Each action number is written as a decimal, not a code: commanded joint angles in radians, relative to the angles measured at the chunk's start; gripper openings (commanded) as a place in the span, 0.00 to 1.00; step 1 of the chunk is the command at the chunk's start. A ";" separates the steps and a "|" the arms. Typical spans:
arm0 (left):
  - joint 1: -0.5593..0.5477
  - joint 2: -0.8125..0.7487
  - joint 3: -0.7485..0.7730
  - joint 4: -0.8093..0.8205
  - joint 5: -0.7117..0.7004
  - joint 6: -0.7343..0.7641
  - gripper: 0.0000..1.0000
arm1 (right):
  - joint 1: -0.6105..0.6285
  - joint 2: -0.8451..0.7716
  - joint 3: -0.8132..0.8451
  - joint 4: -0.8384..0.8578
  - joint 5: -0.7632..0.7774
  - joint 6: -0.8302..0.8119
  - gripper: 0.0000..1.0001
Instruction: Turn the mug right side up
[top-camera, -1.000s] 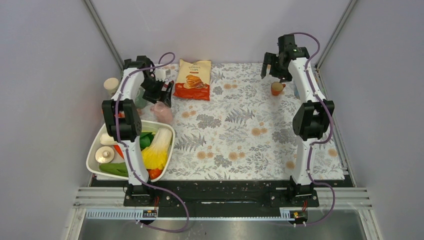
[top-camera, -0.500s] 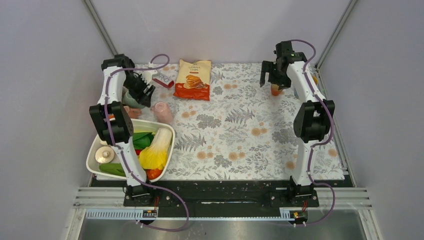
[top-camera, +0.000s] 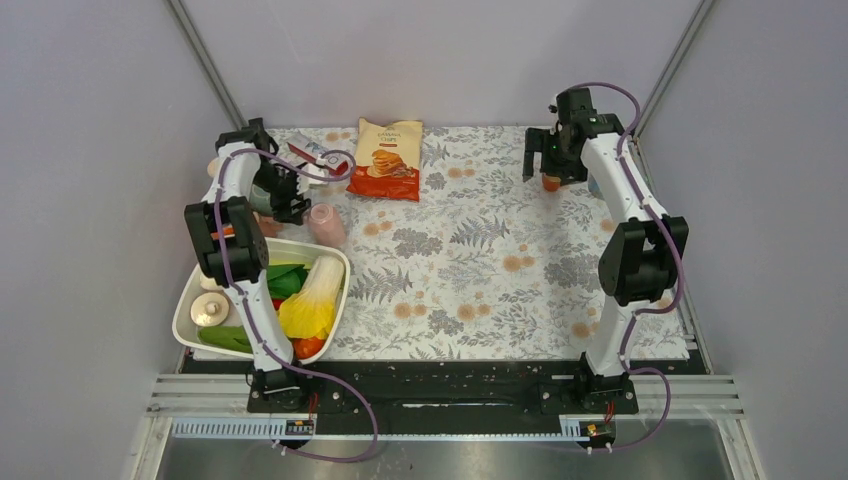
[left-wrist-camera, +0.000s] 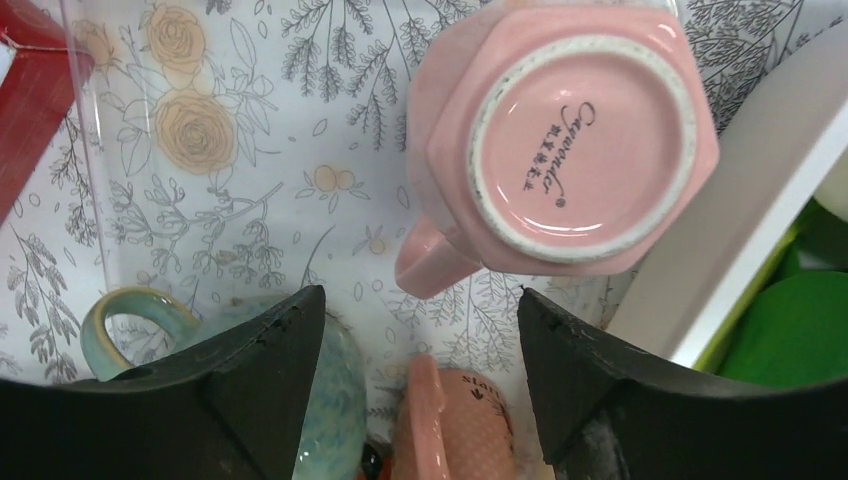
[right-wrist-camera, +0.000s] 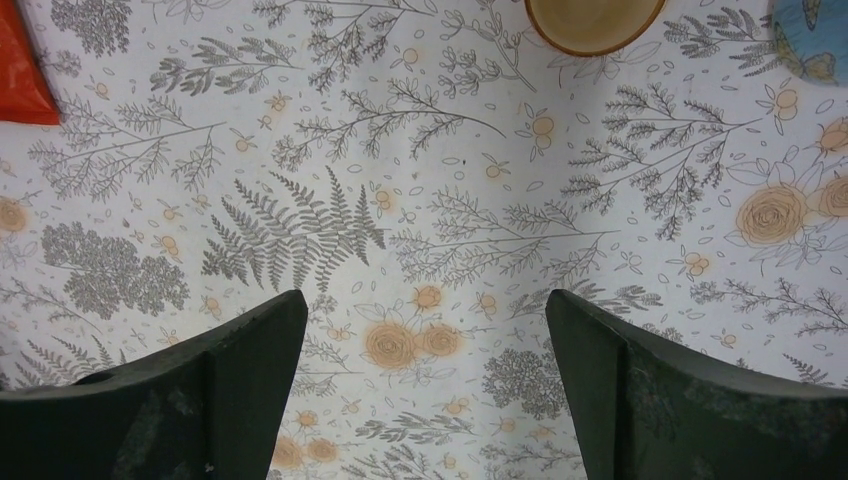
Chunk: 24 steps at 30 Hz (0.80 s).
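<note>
The pink mug (top-camera: 323, 222) stands upside down on the floral cloth beside the white tub, its stamped base (left-wrist-camera: 582, 140) facing up and its handle (left-wrist-camera: 432, 270) pointing toward my left gripper. My left gripper (left-wrist-camera: 420, 300) hovers just short of it, open, with the handle near the gap and neither finger touching it. From above, the left gripper (top-camera: 280, 196) sits just left of the mug. My right gripper (right-wrist-camera: 425, 295) is open over bare cloth at the back right (top-camera: 548, 165).
A teal mug (left-wrist-camera: 130, 320) lies under the left finger, and a pink dotted object (left-wrist-camera: 455, 425) sits low between the fingers. The white tub (top-camera: 340, 262) holds vegetables. Also here are a chips bag (top-camera: 385, 160), a clear packet (top-camera: 315, 160) and an orange cup (right-wrist-camera: 595, 20).
The left arm swung from beside the chips bag to the left and nearer, ending beside the pink mug, and its jaws narrowed somewhat. The right arm shifted slightly at the back right.
</note>
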 joint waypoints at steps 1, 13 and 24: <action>-0.022 0.003 -0.023 0.032 0.036 0.104 0.74 | 0.008 -0.071 -0.045 0.043 0.022 -0.021 1.00; -0.038 0.016 -0.070 0.049 0.038 0.077 0.48 | 0.009 -0.085 -0.091 0.043 0.019 -0.019 0.99; -0.022 -0.017 -0.132 0.120 -0.029 -0.097 0.24 | 0.009 -0.073 -0.081 0.042 0.008 -0.013 1.00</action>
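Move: The pink mug stands upside down about 6 cm to the left hand's right and 3 cm back, its middle roughly 3 cm lower, with its handle reaching towards the fingers. The teal mug is some 7 cm left and 3 cm ahead, the peach mug 8 cm left and 2 cm back, and the red-white box 12 cm ahead and 4 cm right. From the right hand, the pink mug lies roughly 48 cm left, 8 cm back and 11 cm down. The upturned pink mug's handle is what the left hand closes on: the hand sinks about 2.5 cm beside the mug, edging a centimetre right towards it, and its fingers draw in from roughly three-quarters open to under a third, pinching the handle. The empty right hand, wide open, eases back and down about 2 cm. ##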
